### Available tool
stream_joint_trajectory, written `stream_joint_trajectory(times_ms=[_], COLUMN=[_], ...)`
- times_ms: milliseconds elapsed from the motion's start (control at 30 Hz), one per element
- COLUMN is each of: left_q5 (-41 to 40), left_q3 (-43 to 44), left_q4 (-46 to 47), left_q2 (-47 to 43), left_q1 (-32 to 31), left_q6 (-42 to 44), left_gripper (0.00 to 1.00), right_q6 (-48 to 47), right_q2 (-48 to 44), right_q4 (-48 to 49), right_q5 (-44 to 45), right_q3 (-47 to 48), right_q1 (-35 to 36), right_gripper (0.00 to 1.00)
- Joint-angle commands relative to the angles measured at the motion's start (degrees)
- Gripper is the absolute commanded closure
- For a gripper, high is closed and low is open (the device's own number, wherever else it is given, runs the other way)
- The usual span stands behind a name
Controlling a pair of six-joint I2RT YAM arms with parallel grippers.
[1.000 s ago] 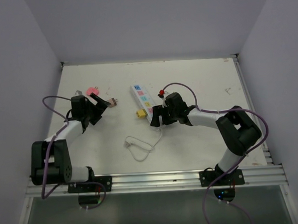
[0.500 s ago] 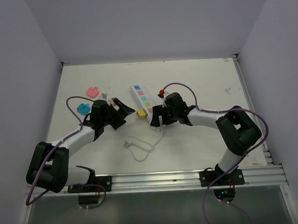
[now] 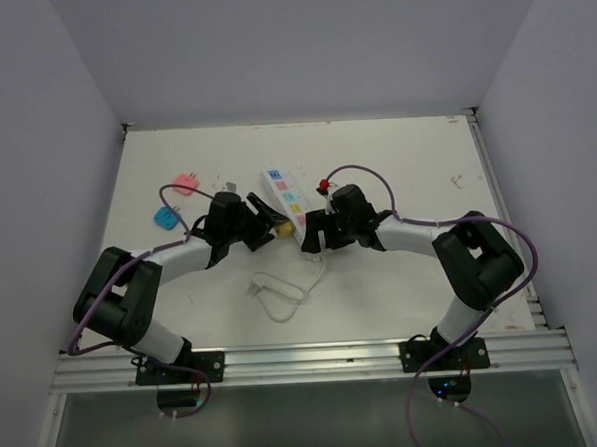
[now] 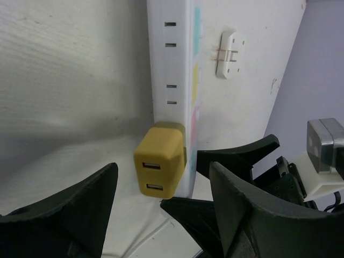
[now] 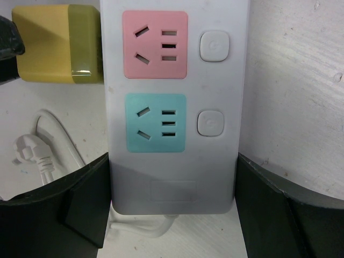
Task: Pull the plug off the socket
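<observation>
The socket point(image 3: 282, 196) is a long white strip lying mid-table with pastel outlet faces. A yellow block plug point(image 3: 279, 227) sticks out of its left side near the front end. In the left wrist view the plug point(image 4: 160, 164) sits just ahead, between my left gripper's point(image 4: 162, 177) open fingers, with a gap on each side. My left gripper point(image 3: 264, 221) lies right beside it from the left. My right gripper point(image 5: 173, 183) is shut on the socket's point(image 5: 177, 107) near end, both fingers point(image 5: 91, 199) against its sides.
A pink plug point(image 3: 185, 182) and a blue plug point(image 3: 163, 218) lie at the left, and a small white adapter point(image 4: 230, 47) lies beyond the strip. The strip's thin white cord point(image 3: 277, 290) loops toward the front. Walls close the table on three sides.
My left arm swung right, away from the pink and blue plugs, up to the yellow plug, and its jaws narrowed somewhat. The right arm and the socket stayed put.
</observation>
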Motion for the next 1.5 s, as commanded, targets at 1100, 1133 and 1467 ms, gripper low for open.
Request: stream_joint_trajectory(times_ms=[1100,1133,1467], left_q5=[-3.3,-3.3,-0.1], left_q3=[-2.0,-2.2,-5.7], left_q4=[4.4,4.6,5.9], left_q2=[-4.6,-5.2,-12.6], left_q1=[-2.1,-1.9,2.3], left_q6=[-2.6,-2.9,-5.0], left_gripper=[1.00,1.00,1.00], right_q6=[1.7,1.8,2.4], right_q2=[4.0,4.1,4.1], right_q4=[-6.0,-6.0,-6.1], right_q5=[1.0,1.1,1.5], right_q3=[-3.9,-3.9,-4.2], right_q1=[-3.5,-3.6,-4.4], right_gripper=[1.00,1.00,1.00])
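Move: The yellow plug sits in the left side of the socket strip, just in front of the left hand's open fingers: about 1 cm ahead, 2 cm to the right and 1 cm lower. The strip's middle is some 5 cm ahead and 4 cm right of that hand; the cord's white plug lies 13 cm back and 5 cm left, about 3 cm lower. From the right hand, already gripping the strip's near end, the yellow plug is roughly 3 cm ahead and 6 cm left. The left hand eases a little over 1 cm right and slightly forward onto the yellow plug, closes its fingers from well open to a pinch on the plug's body, and holds there briefly before drawing up about 3 cm while going some 2 cm left and 1 cm back, away from the strip, with a slight tilt. The right hand keeps its grip on the strip's near end against this pull, yielding only about 1 cm forward and to the right late on and tilting roughly 5 degrees. ##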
